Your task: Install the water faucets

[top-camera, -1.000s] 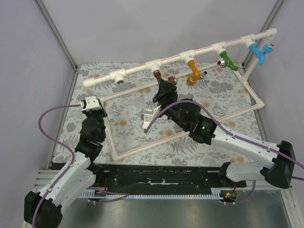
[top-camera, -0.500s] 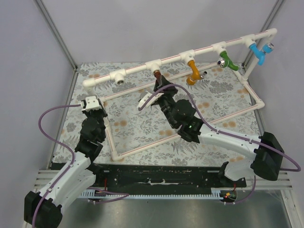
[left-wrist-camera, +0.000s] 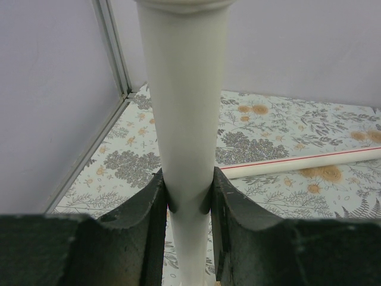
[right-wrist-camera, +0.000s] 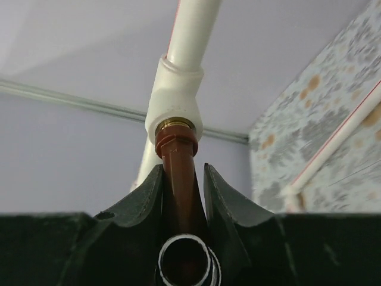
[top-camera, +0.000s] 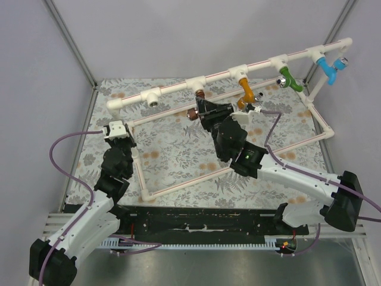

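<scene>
The dark reddish-brown water faucet (right-wrist-camera: 177, 156) hangs from a white tee (right-wrist-camera: 174, 98) on the top pipe, its brass thread in the tee's mouth. My right gripper (right-wrist-camera: 181, 173) is shut on its body, with the silvery end ring close to the camera. From above, this faucet (top-camera: 197, 112) sits under the second tee, inside the right gripper (top-camera: 203, 111). The orange-yellow water faucet (top-camera: 244, 91) hangs from the neighbouring tee, untouched. My left gripper (left-wrist-camera: 189, 182) is shut on a white pipe (left-wrist-camera: 186, 107) at the frame's left end (top-camera: 127, 140).
A green tap (top-camera: 289, 78) and a light blue tap (top-camera: 328, 67) hang further right on the top pipe (top-camera: 262, 61). One tee (top-camera: 154, 95) at the left has an empty socket. The frame's base pipes (top-camera: 184, 183) lie on the flowered table. Grey walls stand close around.
My right gripper has closed on the reddish-brown faucet and its wrist has rolled round, turning the faucet at the tee. The left gripper has kept its hold on the pipe.
</scene>
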You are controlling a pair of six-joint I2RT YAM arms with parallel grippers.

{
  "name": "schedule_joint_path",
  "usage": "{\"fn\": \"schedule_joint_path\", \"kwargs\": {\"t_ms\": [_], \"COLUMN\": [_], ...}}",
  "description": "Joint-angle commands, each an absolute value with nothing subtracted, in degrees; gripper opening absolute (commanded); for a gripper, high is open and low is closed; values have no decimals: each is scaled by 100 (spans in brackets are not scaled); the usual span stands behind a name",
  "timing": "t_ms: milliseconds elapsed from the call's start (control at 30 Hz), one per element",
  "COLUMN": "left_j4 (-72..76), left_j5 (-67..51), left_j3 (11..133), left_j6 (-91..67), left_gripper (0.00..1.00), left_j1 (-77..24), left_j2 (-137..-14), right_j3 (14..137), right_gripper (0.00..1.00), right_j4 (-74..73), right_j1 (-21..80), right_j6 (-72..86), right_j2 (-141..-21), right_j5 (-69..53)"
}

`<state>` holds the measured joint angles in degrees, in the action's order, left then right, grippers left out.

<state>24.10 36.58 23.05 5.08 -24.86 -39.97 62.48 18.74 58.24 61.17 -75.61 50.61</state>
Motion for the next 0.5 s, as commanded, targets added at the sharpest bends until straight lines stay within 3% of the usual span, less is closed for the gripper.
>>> {"fn": "schedule_joint_path", "kwargs": {"t_ms": [0,67,167,267,333,467], "left_j4": [2417,2426,2426,2426,2426,2426], "left_j5": [3392,3401,3419,3419,3428,3437], "left_j3": [2285,2285,2276,2285,2276,2285], "left_j6": [606,615,642,650,642,659], "left_gripper": [2,2,2,2,2,2], "left_j1": [-2558,-2558,-2558,-2558,-2566,-2566], "left_j2": [-3990,-3973,-3946,-3955,-3964,-3964], "right_j3": [6109,5977,5837,5529,5415,4888], "right_gripper": [0,8,35,55,64,74], "right_j4": [70,376,798,1712,1907,2521], "right_j1": [5704,5695,5687,5687,5687,5687], "right_j6": [10580,10504,9715,8327,7649,6612], "right_j2": [-7664,-7647,-7463,-7173,-6971,-6453], "right_j5": [5300,5239,5177,5072,4957,4624]}}
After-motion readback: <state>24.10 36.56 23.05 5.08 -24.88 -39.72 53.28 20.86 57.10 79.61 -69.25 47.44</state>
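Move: The brown faucet is already between my right fingers, its neck in the tee whose middle lies about 5 cm ahead of that hand, 1 cm left and 2 cm up. The orange faucet stands some 9 cm to the right and 3 cm ahead, about level; the empty tee is about 12 cm left, 2 cm ahead and 2 cm up. From my left hand the brown faucet's tee lies roughly 6 cm ahead, 18 cm right and 13 cm up. I give the brown faucet one last twist in its tee with my right hand, rolling the wrist roughly 25 degrees clockwise as I look forward along my fingers. Then I open the fingers wide, let go, and draw the hand back, right and down, about 2.5 cm away from the tee, the wrist rolling back a little. My left hand stays put, still gripping the white post. ##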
